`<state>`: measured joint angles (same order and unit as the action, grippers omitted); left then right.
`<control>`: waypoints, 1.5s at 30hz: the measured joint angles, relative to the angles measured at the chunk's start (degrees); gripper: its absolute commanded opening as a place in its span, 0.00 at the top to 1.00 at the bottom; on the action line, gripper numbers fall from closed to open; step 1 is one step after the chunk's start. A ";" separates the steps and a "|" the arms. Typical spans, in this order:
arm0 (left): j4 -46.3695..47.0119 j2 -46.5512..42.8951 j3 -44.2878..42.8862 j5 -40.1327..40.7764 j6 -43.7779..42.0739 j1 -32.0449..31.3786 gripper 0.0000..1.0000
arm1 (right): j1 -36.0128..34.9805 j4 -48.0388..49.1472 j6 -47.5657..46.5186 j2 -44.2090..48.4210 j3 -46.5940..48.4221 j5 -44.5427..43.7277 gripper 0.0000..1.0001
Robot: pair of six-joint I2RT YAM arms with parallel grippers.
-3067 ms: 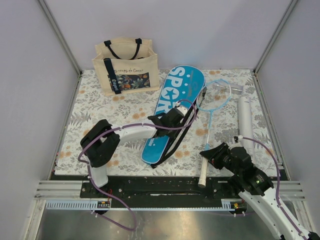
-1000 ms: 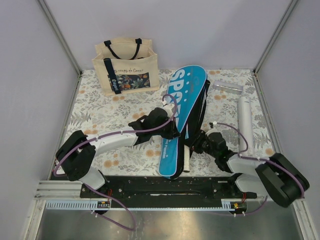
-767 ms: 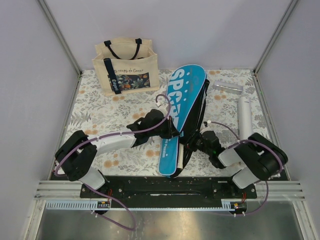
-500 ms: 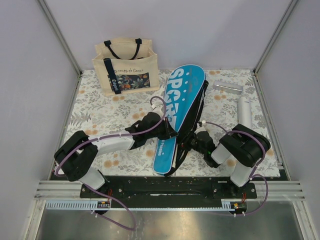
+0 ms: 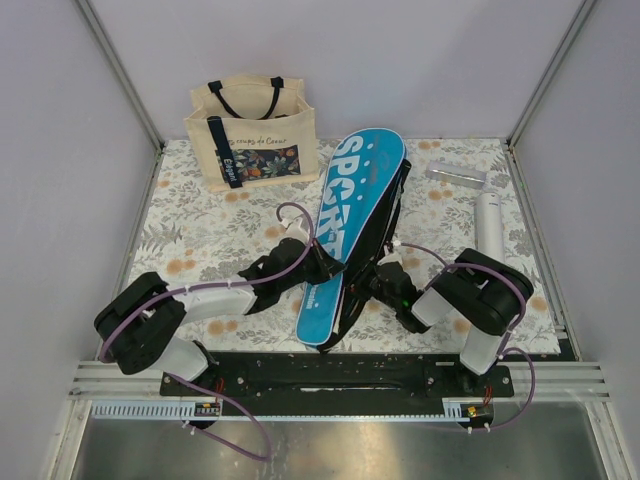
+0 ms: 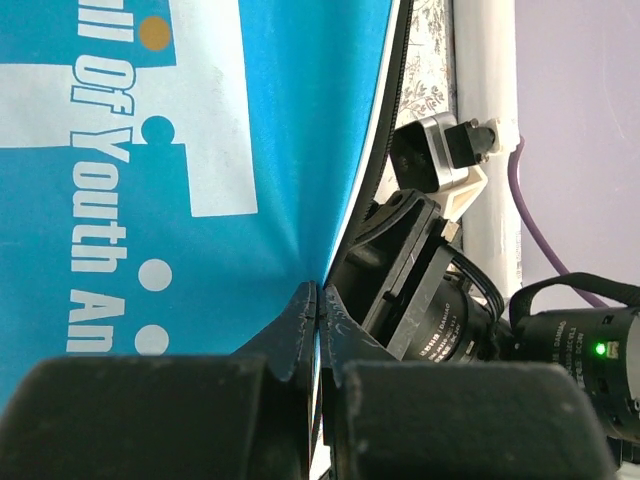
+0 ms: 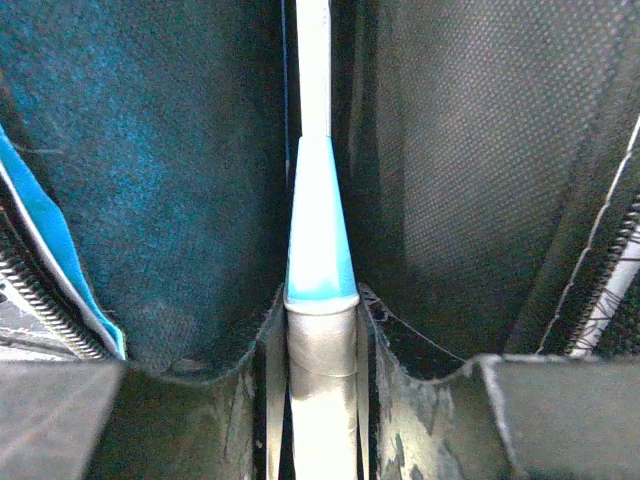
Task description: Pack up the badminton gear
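The blue case (image 5: 352, 205) lettered SPORT lies slanted in the middle of the floral mat. My left gripper (image 5: 326, 268) is shut on the edge of its top flap (image 6: 200, 150), the fingers pinched together at the zip line (image 6: 318, 300). My right gripper (image 5: 377, 286) reaches into the case's open side and is shut on a racket's white handle (image 7: 322, 400), just below its light-blue cone (image 7: 320, 250). The dark lining (image 7: 170, 150) surrounds the shaft; the racket's head is hidden inside. The white tube (image 5: 490, 225) lies at the right of the mat.
A beige tote with black straps (image 5: 252, 135) stands at the back left. A small silvery object (image 5: 455, 175) lies beyond the tube. The right arm's body (image 6: 440, 310) sits close beside the left gripper. Walls enclose the mat on three sides.
The right gripper has slid left into the case with the racket, whose handle no longer shows from above. The case and the left gripper have shifted left and swung slightly.
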<state>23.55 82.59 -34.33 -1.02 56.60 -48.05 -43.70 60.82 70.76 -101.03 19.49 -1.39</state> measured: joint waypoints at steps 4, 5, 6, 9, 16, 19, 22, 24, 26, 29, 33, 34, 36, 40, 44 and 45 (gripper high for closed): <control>-0.81 -0.61 0.11 1.86 0.87 -0.44 1.00 | -1.77 -0.09 1.16 -0.66 0.66 -3.15 0.94; -0.59 -0.94 0.46 2.49 1.22 -0.61 1.00 | -2.16 -0.26 1.25 -0.72 0.85 -3.80 0.92; -0.24 -1.22 0.87 3.04 1.64 -0.70 1.00 | -2.43 -0.37 1.29 -0.90 1.18 -4.04 0.92; 0.55 -1.68 2.10 5.05 2.82 -1.11 1.00 | -3.04 -0.61 1.36 -2.03 2.60 -4.20 0.86; 0.39 -1.46 2.05 5.81 3.61 -1.38 0.87 | -3.45 -0.98 1.77 -1.46 2.05 -5.64 0.51; -1.86 -1.46 1.55 5.07 3.02 -2.29 0.76 | -3.26 -4.72 2.03 2.10 0.26 -7.41 0.46; -3.76 -1.79 1.53 4.90 2.21 -2.91 0.71 | -3.21 -8.79 2.03 6.62 -1.42 -8.72 0.38; -4.92 -2.40 1.53 4.87 1.64 -2.97 0.67 | -3.21 -11.65 2.25 9.86 -2.54 -9.53 0.37; -6.10 -3.34 1.36 4.87 0.92 -3.04 0.61 | -3.21 -16.02 2.38 13.51 -2.95 -10.14 0.36; -7.98 -4.98 0.90 4.98 -0.37 -3.02 0.56 | -3.19 -22.73 2.51 18.60 -3.06 -11.15 0.35; -13.16 -8.87 -0.22 6.75 -2.80 -3.02 0.52 | -3.17 -32.11 2.21 25.05 -2.91 -12.72 0.35; -15.43 -9.84 -1.11 7.48 -3.67 -3.02 0.51 | -3.15 -34.23 2.01 26.51 -2.86 -12.94 0.35; -19.71 -10.95 -3.26 8.70 -5.07 -2.91 0.50 | -3.15 -37.44 1.40 28.74 -2.67 -12.52 0.34; -27.67 -12.59 -6.88 9.27 -7.21 -0.79 0.45 | -3.15 -39.69 -0.15 31.67 -2.58 -8.46 0.29; -33.62 -14.56 -6.32 8.94 -7.67 3.43 0.44 | -3.63 -38.77 0.07 33.97 -4.24 -4.37 0.29; -34.69 -14.95 -5.86 8.61 -7.72 4.59 0.44 | -3.80 -38.73 0.13 34.12 -4.59 -3.82 0.30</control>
<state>-11.14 67.64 -40.18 7.60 48.88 -43.46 -47.51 22.09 70.89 -66.92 14.90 -5.21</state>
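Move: The racket bag's middle lies about 6 cm ahead of the left hand, 3 cm right and some 7 cm below; its lifted cover edge is already pinched there. From the right hand, inside the open side around the racket handle, the bag's middle is about 11 cm ahead and 2 cm left, roughly level. The tote bag stands some 20 cm ahead of the left hand and 18 cm left; the white tube lies about 8 cm ahead of the right hand and 30 cm right. The racket handle is nudged a little farther left into the bag by the right hand, which then opens, comes free, and withdraws about 7 cm right, 6 cm back and slightly up out of the opening. Meanwhile the left hand, after a small shift left, eases back and down, opens to let go of the cover edge, then lifts and swings roughly 8 cm left over the blue cover, its left side rolling up some 15 degrees. ##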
